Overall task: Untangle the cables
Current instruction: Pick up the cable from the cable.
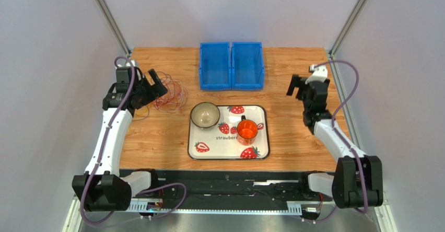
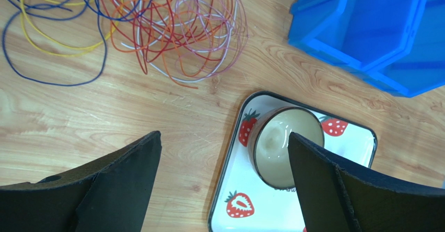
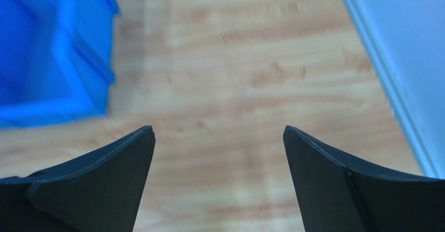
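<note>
The cables (image 2: pixel 172 31) lie in loose tangled loops of red, orange, white, yellow and dark blue wire on the wooden table, at the top left of the left wrist view. From above, the cables (image 1: pixel 170 93) sit at the left of the table, partly hidden by the left arm. My left gripper (image 1: pixel 156 85) hovers over them, open and empty. In its own view the left gripper (image 2: pixel 224 140) stands wide above bare wood and the tray's corner. My right gripper (image 1: pixel 295 87) is open and empty over the table's right side, far from the cables. Its own view shows the right gripper (image 3: pixel 219 132) above bare wood.
Two blue bins (image 1: pixel 231 65) stand side by side at the back centre. A strawberry-print tray (image 1: pixel 209 146) in the middle holds a beige bowl (image 1: pixel 205 115) and an orange cup (image 1: pixel 247 130). The enclosure wall (image 3: pixel 397 49) runs close along the right.
</note>
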`<action>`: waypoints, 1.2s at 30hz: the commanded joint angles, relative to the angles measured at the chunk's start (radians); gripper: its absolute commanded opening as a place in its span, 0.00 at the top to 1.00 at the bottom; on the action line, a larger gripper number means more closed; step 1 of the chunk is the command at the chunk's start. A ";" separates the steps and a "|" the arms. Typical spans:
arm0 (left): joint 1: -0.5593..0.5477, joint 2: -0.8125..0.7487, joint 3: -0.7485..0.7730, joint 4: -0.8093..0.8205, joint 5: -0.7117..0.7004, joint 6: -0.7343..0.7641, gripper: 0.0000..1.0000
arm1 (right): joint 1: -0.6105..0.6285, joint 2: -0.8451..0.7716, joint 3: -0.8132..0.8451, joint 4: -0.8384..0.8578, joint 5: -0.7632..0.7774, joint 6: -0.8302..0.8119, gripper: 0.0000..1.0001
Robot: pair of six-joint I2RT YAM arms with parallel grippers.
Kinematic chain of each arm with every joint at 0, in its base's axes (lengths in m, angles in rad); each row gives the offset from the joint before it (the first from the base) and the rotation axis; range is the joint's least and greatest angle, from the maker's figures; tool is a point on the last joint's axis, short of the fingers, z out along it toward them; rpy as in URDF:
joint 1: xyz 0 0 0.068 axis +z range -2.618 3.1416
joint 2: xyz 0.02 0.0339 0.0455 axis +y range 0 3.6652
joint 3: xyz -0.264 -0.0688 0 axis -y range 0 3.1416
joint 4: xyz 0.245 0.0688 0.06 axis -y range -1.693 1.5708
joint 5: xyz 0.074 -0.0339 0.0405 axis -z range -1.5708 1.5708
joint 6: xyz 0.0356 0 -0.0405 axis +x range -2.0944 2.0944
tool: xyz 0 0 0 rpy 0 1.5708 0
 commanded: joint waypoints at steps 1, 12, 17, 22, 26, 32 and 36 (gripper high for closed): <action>0.003 -0.032 0.095 -0.131 -0.010 0.106 0.01 | 0.006 -0.042 0.353 -0.530 -0.111 0.083 0.00; 0.026 -0.217 -0.034 -0.141 -0.133 0.128 0.03 | 0.038 0.113 0.541 -0.812 -0.287 0.382 0.01; 0.026 -0.231 -0.064 -0.137 -0.146 0.140 0.03 | 0.104 0.061 0.578 -0.832 -0.264 0.446 0.01; 0.027 -0.162 -0.037 -0.152 -0.151 0.136 0.05 | 0.180 0.063 0.607 -0.862 -0.286 0.443 0.02; 0.026 -0.124 -0.014 -0.149 -0.145 0.111 0.10 | 0.216 0.061 0.572 -0.824 -0.316 0.449 0.02; 0.026 -0.032 0.011 -0.105 -0.103 0.120 0.18 | 0.244 0.086 0.566 -0.799 -0.397 0.413 0.01; 0.026 0.069 0.049 -0.096 -0.109 0.114 0.26 | 0.248 0.069 0.521 -0.755 -0.439 0.412 0.01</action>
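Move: The cable tangle lies some 4 cm ahead of the left hand and 1 cm to its right, 20 cm below. From that hand the bowl is about 6 cm back and 16 cm right; the left blue box, 14 cm ahead and 19 cm right. For the right hand the tangle is roughly 50 cm left, 2 cm back and 14 cm below; the right blue box is 8 cm ahead and 21 cm left, the orange mug 18 cm back and 22 cm left. Above the tangle, still untouched, the left hand lifts slightly, draws back about 5 cm while easing left, then sinks and creeps forward again, tipping its fingers down and partly closing on nothing. Towards the tangle from the far side, the right hand hops up and down again, swings 16 cm left and slightly back, rolls its left side up, tips down some 25 degrees and turns counter-clockwise, fingers wide open. ##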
